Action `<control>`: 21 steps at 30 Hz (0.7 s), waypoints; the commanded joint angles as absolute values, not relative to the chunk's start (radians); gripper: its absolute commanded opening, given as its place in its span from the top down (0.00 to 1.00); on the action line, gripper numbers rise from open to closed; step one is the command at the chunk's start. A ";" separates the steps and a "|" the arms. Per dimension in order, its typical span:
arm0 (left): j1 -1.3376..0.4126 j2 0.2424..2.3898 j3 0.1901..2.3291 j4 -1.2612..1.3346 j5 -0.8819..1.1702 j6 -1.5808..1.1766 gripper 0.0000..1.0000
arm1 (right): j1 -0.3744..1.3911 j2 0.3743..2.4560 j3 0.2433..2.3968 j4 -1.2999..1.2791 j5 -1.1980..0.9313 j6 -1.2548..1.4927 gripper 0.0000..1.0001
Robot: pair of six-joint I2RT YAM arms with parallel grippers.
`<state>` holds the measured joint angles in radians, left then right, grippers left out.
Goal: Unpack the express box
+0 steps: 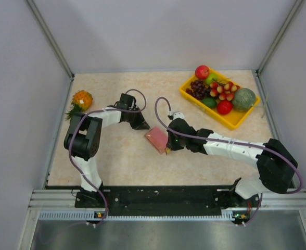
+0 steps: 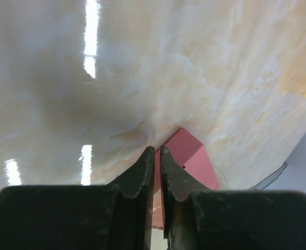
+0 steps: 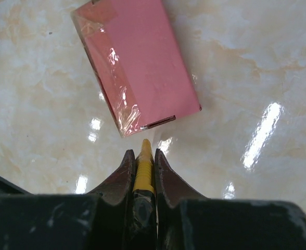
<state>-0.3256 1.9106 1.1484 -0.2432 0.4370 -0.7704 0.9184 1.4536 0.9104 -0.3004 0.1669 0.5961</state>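
The express box (image 1: pixel 156 138) is a small flat pink box lying on the marble-patterned table, mid-table between the two arms. Clear tape (image 3: pixel 123 107) runs along its left side and over the near end. My right gripper (image 3: pixel 143 151) is shut on a yellow utility knife (image 3: pixel 143 172). The knife's tip points at the near end of the express box (image 3: pixel 137 62), a short gap away. My left gripper (image 2: pixel 157 149) has its fingers nearly together with nothing seen held, its tips at the far corner of the express box (image 2: pixel 194 156).
A yellow tray (image 1: pixel 232 125) of assorted fruit stands at the back right. A small pineapple (image 1: pixel 81 100) lies at the back left. Grey walls close in the table on three sides.
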 commanded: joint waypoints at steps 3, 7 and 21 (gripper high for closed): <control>-0.235 1.836 1.239 -0.477 0.327 -0.715 0.73 | 0.953 1.293 0.950 -0.327 0.062 0.511 1.00; -0.229 1.776 1.218 -0.529 0.346 -0.667 0.53 | 0.953 1.235 0.951 -0.285 0.066 0.457 1.00; -0.318 1.747 1.032 -0.337 0.551 -0.669 0.35 | 0.954 1.434 0.956 -0.015 0.132 0.382 1.00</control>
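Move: The pink box lies with its middle about 7 cm back and 5 cm to the right of the left hand, roughly 1 cm lower; the utility knife's blade end is some 13 cm back and 11 cm right of that hand. From the right hand, which already grips the knife, the box is about 7 cm ahead, 7 cm left and 6 cm below, with the yellow fruit crate some 32 cm ahead and 30 cm right. The pink box is released at its far-left edge, where the left hand's nearly shut fingertips rest at first: that hand swings about 6 cm left while spreading its fingers, lifts, then draws back 6 cm and returns partly right beside the box's left corner, sinking a little. Meanwhile the right hand, keeping the knife, rises some 7.5 cm off the near end, then starts down again, easing left and tilting its fingers up about 10 degrees. ##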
